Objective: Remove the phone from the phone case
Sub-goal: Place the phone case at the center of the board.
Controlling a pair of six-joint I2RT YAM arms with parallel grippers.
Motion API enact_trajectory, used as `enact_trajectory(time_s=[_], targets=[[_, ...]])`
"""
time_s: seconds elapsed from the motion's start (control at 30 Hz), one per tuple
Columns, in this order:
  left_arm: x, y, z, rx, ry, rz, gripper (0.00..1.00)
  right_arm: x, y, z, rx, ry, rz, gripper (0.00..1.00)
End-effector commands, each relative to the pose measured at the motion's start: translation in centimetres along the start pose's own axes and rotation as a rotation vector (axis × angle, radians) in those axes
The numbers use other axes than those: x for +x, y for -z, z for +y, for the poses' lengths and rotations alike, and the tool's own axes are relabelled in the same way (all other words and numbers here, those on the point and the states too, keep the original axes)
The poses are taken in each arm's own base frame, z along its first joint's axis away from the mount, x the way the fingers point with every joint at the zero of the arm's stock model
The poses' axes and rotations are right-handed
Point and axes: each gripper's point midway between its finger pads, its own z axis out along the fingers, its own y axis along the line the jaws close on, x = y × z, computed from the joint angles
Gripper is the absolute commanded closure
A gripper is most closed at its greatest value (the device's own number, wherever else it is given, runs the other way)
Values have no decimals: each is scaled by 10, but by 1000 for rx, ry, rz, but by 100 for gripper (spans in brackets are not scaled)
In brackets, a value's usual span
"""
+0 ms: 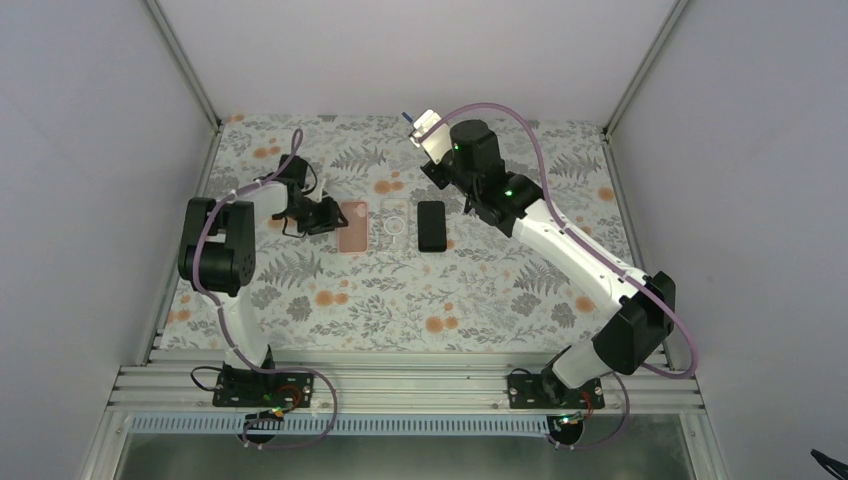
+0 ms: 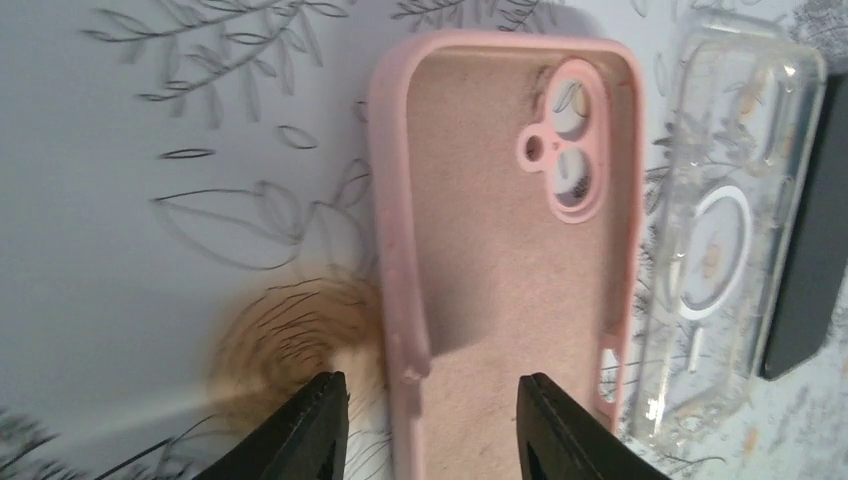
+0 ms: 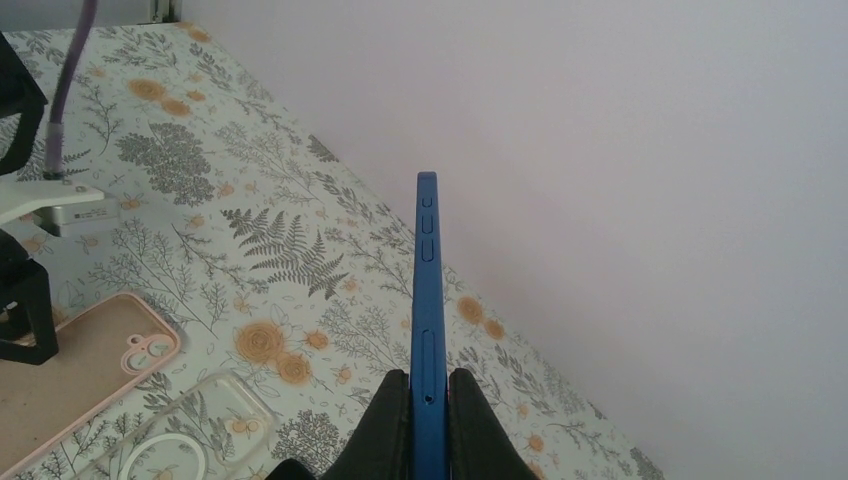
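An empty pink phone case (image 1: 353, 226) lies face up on the floral tablecloth. In the left wrist view the pink case (image 2: 500, 250) shows its bare inner lining and camera cut-out. My left gripper (image 2: 432, 420) is open at the case's left side. One finger sits outside the left wall and the other over the lining, neither touching it. My right gripper (image 3: 428, 410) is shut on a blue phone (image 3: 427, 300) seen edge-on, held in the air. From above, the phone (image 1: 428, 130) hangs near the back of the table in the right gripper (image 1: 440, 155).
A clear case (image 1: 397, 228) with a white ring lies just right of the pink one, and a black case (image 1: 432, 226) lies right of that. Both show beside the pink case: the clear case (image 2: 710, 240) and the black case (image 2: 810, 270). White walls enclose the table.
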Motion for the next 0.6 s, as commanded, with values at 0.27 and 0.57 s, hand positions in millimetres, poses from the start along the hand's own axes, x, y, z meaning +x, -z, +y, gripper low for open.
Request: enact_trajectory(time_s=[0.27, 0.57], targets=[[-20, 63, -10, -113, -93, -192, 22, -23, 15, -17, 41, 12, -76, 96], [-40, 159, -94, 84, -293, -431, 0, -41, 26, -23, 58, 85, -108, 96]])
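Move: The empty pink phone case lies flat, its middle about 4 cm to the right of the left hand, level with it fore and aft and roughly 1 cm lower; the parting fingers stand astride its left wall. The clear case is some 16 cm to the right and 2 cm farther out, and the black phone about 26 cm right, straight across. From the right hand, the pink case lies about 21 cm left, 0 cm ahead, some 32 cm down. The left hand comes clear of the pink case's left wall, its fingers spreading from a bit over a third open to fully open. It eases about 2 cm to the left, then rises faster and faster, some 12 cm in all, straight away from the case and table, while the wrist tilts some 20 degrees so the fingertips swing forward. ##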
